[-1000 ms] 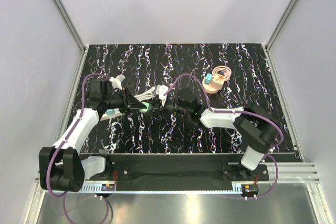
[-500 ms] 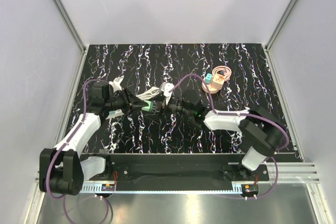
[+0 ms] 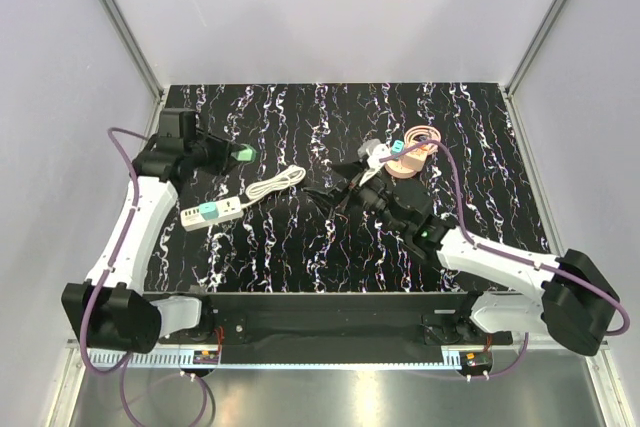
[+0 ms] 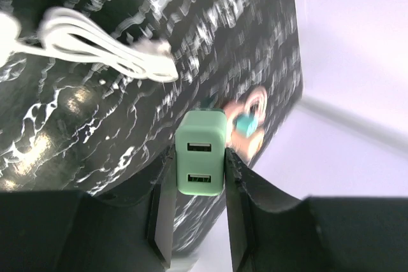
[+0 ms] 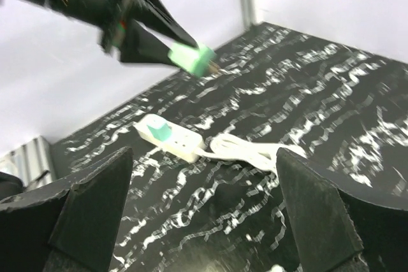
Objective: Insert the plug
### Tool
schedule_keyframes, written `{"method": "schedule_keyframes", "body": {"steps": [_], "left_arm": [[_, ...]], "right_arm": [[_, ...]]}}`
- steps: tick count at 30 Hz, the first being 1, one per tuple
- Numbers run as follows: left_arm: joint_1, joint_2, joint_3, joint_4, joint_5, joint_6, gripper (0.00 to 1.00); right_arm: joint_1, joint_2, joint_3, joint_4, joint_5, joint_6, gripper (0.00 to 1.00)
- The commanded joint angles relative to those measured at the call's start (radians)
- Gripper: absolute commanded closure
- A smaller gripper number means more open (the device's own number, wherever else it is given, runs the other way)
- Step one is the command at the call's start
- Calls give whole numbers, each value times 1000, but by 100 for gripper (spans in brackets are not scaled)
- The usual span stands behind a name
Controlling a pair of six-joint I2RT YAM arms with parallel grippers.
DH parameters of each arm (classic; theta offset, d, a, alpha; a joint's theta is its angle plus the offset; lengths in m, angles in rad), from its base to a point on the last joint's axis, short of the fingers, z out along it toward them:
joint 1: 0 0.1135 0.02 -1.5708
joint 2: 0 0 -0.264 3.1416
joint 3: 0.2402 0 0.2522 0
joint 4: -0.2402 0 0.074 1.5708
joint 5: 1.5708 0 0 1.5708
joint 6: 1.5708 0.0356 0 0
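My left gripper (image 3: pixel 236 154) is shut on a bright green cube (image 3: pixel 241 154) with two USB slots (image 4: pixel 201 160), held in the air over the table's back left. From the right wrist the cube (image 5: pixel 194 58) shows metal prongs pointing right. Below it lies a white power strip (image 3: pixel 228 206) with a small teal plug (image 3: pixel 208 210) standing in it (image 5: pixel 158 130). My right gripper (image 3: pixel 345 182) is open and empty at mid-table, facing the strip (image 5: pixel 185 141), its fingers (image 5: pixel 95 202) wide apart.
The strip's white cord (image 3: pixel 275 184) lies bundled between the strip and my right gripper. A coil of orange cable (image 3: pixel 418 147) with a second teal cube (image 3: pixel 397 151) on it sits at the back right. Grey walls enclose the table.
The right gripper opened, let go of the green cube and drew back to the right. The left arm carried the cube up and to the back left, uncovering the power strip.
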Motion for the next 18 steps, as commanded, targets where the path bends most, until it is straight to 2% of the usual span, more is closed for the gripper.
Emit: {"method": "schedule_keyframes", "body": {"steps": [1, 5, 7, 8, 9, 11, 12, 18], "left_arm": [[-13, 42, 59, -276, -222, -249, 100], [-23, 84, 37, -322, -232, -397, 100], [-42, 136, 100, -411, -306, -457, 100], [-51, 157, 139, -525, -373, -475, 100], [-65, 212, 231, -595, -398, -519, 100], [-78, 260, 320, -757, -438, -558, 100], [-95, 290, 380, -788, -471, -602, 100], [-138, 328, 368, -798, -510, -682, 100]], "right_arm": [[3, -44, -43, -34, 116, -9, 0], [3, -56, -63, -31, 120, -18, 0], [3, -53, -66, -37, 107, -23, 0], [3, -55, -71, -40, 109, -25, 0], [5, -58, -75, -40, 113, -25, 0], [5, -68, -93, -36, 120, -26, 0], [3, -72, -100, -28, 123, -28, 0], [3, -96, -114, -33, 123, -38, 0]]}}
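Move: The left hand already holds the green plug. The free sockets of the white power strip lie about 8 cm to its left, roughly 1 cm ahead and some 21 cm below. On the strip, the teal plug sits about 12 cm to the left, level fore and aft; the white cable coil is some 5 cm to the right and 11 cm ahead, on the table. From the empty right hand those sockets are about 31 cm left, 9 cm ahead and 25 cm below. Still pinching the green plug, the left hand dips about 7 cm while easing left and slightly back on the power strip's side, then lifts 2 to 3 cm and comes forward again. Meanwhile its fingers tip some 30 degrees towards straight down and the wrist swings about 35 degrees counter-clockwise. The right hand, empty and wide open, sinks about 5 cm, drifting right. ##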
